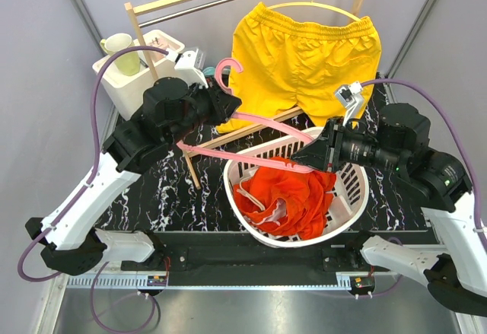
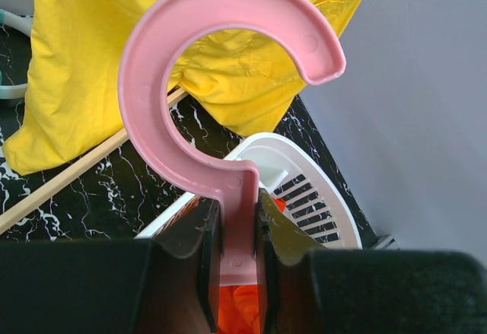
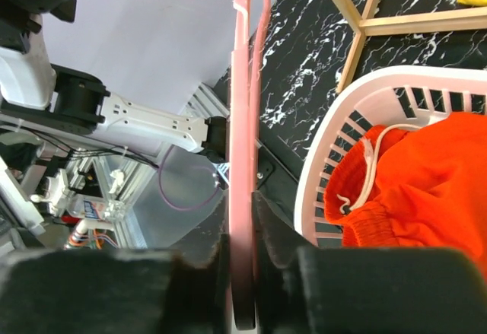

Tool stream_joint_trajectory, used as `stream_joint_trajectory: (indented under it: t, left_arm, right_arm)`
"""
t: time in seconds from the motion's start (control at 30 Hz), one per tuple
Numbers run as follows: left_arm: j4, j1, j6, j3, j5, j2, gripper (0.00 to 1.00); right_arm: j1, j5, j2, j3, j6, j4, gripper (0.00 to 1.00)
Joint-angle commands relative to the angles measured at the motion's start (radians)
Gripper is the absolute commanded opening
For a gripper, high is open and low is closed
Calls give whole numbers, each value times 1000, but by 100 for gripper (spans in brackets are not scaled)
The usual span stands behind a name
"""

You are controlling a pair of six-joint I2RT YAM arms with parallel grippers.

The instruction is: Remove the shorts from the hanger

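Observation:
The pink hanger (image 1: 251, 123) is bare and stretches between both grippers over the basket. My left gripper (image 1: 228, 109) is shut on its neck just below the hook (image 2: 152, 98), both pads pressed against the stem (image 2: 238, 220). My right gripper (image 1: 306, 156) has its fingers against both sides of the hanger's thin bar (image 3: 243, 121). The orange-red shorts (image 1: 285, 197) with a white drawstring (image 3: 370, 170) lie crumpled in the white basket (image 1: 358, 197). The yellow shorts (image 1: 308, 56) hang behind on a pale hanger from the rail.
A wooden rack (image 1: 144, 37) stands at the back, its base bars on the black marbled table. A white bin (image 1: 125, 83) with a green cup (image 1: 120, 51) sits at the back left. A small white device (image 1: 348, 94) lies beside the yellow shorts.

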Motion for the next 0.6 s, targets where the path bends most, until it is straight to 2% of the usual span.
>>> stream_joint_trajectory:
  t: [0.0,0.03,0.17,0.2,0.3,0.4,0.57]
  left_arm:
    - [46,3,-23,34,12,-16,0]
    - [43,2,-25,34,12,-17,0]
    - [44,3,-28,26,6,-43,28]
    - [44,6,-27,21,3,-53,40]
    - [46,8,-22,5,-7,-96,59]
    - [40,11,-14,-9,-25,-142,65]
    - [8,14,-5,-12,-66,-214,69]
  right_arm:
    - [-2,-10,-11,-51,32,133,6]
    - [-1,-5,-13,-53,36,141,0]
    - [-2,31,-8,-32,31,153,0]
    - [-1,45,-3,-15,28,153,0]
    - [-1,65,23,28,26,139,0]
    - [-1,74,61,74,32,122,0]
    - [-1,137,131,165,25,86,0]
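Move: The left hand still grips the pink hanger at its neck. The hanger's right end stands between the right fingers, right at that hand's point, which puts it roughly 11 cm back and 14 cm to the right of the left hand. The basket's middle is about 7 cm ahead of the right hand and 29 cm below, and the red shorts in it some 6 cm ahead, 2 cm left and 27 cm below. The yellow shorts hang some 19 cm ahead of the left hand, 16 cm right and 10 cm lower. The right fingers close and pinch the hanger's right end; only then do the left fingers open wide, let go of the neck and back off about 7 cm to the left, up and back, tipping up slightly. Keeping its grip, the right hand carries the hanger some 4 cm, mostly forward with a little left and up. ##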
